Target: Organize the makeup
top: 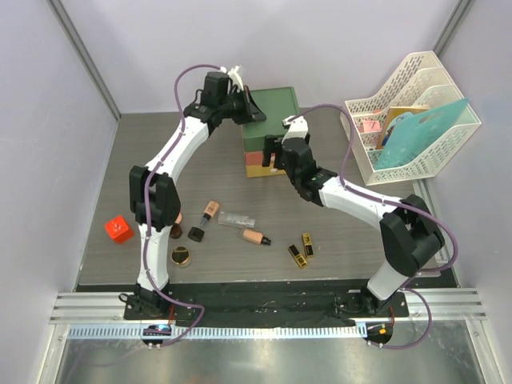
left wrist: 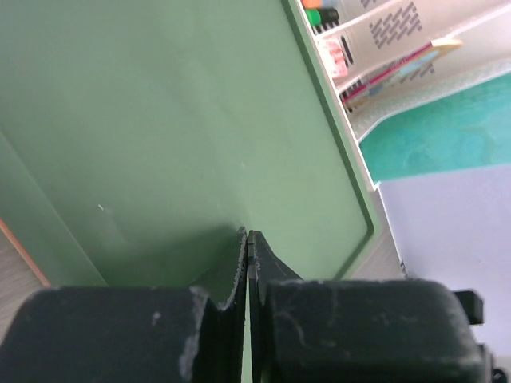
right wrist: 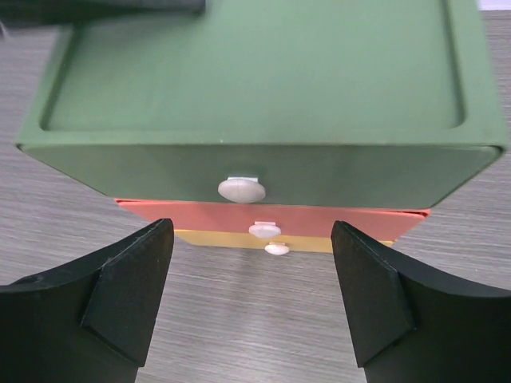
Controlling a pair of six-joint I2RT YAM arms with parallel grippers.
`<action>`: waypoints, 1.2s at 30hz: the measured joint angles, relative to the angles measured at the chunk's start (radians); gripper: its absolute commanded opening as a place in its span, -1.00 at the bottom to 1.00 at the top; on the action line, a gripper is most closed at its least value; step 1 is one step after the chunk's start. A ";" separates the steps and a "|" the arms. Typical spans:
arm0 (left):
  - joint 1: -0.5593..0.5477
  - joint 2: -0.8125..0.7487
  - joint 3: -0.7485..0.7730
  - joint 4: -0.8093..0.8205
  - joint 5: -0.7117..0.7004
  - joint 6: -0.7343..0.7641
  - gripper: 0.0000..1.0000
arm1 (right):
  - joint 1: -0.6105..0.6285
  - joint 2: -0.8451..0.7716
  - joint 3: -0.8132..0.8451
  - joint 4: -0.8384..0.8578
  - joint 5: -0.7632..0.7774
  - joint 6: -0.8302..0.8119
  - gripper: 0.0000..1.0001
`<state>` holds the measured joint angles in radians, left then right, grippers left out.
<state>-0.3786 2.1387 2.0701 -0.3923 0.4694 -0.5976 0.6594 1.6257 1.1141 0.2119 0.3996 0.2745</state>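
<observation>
The makeup lies on the table's near middle: a peach tube with a black cap (top: 205,220), a clear tube (top: 237,218), a second peach tube (top: 256,238), two gold-black lipsticks (top: 298,255) and a gold jar (top: 182,257). A brown jar (top: 174,230) is partly hidden behind the left arm. I see no round compact. My left gripper (top: 254,110) is shut and empty, its tips (left wrist: 249,239) resting on the drawer box's green top (left wrist: 160,120). My right gripper (top: 272,152) is open and empty (right wrist: 251,303), just in front of the shut drawers, facing the green drawer's knob (right wrist: 241,190).
The drawer box (top: 272,120) has a green, an orange (right wrist: 335,217) and a yellow (right wrist: 215,238) drawer. A red cube (top: 118,230) sits at the left. A white file rack (top: 412,116) with folders stands at the back right.
</observation>
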 measured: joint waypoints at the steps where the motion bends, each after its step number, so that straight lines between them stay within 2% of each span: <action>1: 0.000 0.012 0.021 -0.001 -0.003 -0.007 -1.00 | 0.000 0.010 -0.006 0.010 -0.003 -0.011 0.66; 4: 0.001 0.033 0.057 -0.008 -0.008 -0.026 -1.00 | 0.001 0.031 -0.017 0.040 -0.010 -0.031 0.47; 7: 0.001 0.043 0.061 -0.010 -0.007 -0.036 -1.00 | 0.002 0.043 -0.019 0.071 -0.010 -0.039 0.36; 13: 0.001 0.051 0.070 -0.012 -0.005 -0.050 -1.00 | 0.003 0.044 -0.020 0.123 -0.008 -0.055 0.36; 29: 0.002 0.057 0.073 -0.008 0.004 -0.049 -1.00 | 0.014 0.090 0.030 0.109 0.053 -0.134 0.33; 34: 0.002 0.057 0.070 -0.007 0.007 -0.048 -1.00 | 0.014 0.103 0.050 0.105 0.087 -0.163 0.24; 36: 0.002 0.057 0.067 -0.002 0.011 -0.048 -1.00 | 0.014 0.109 0.061 0.103 0.110 -0.172 0.08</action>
<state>-0.3771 2.1956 2.1372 -0.3943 0.4805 -0.6453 0.6739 1.7348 1.1748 0.3153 0.5098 0.1024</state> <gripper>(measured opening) 0.002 0.628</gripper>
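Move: The knob of the green top drawer lies about 3 cm ahead of my right hand, 1 cm to its left and level with it. The red drawer's knob is just as far out, straight ahead and some 4 cm lower. The white basket's middle is roughly 8 cm farther out and 40 cm to the right of that hand. From my shut left fingertips, on the box's green top, the top knob is about 8 cm back, 4 cm right and 4 cm down. I ease my right hand forward about 3 cm to the green drawer's knob, dipping some 1.5 cm and coming back up on the way. I narrow its open fingers by about a quarter until they flank the knob, tipping them slightly up and rolling the hand's left side down about 10 degrees. My shut left fingertips creep 1 cm forward, then stay resting on the box top. ##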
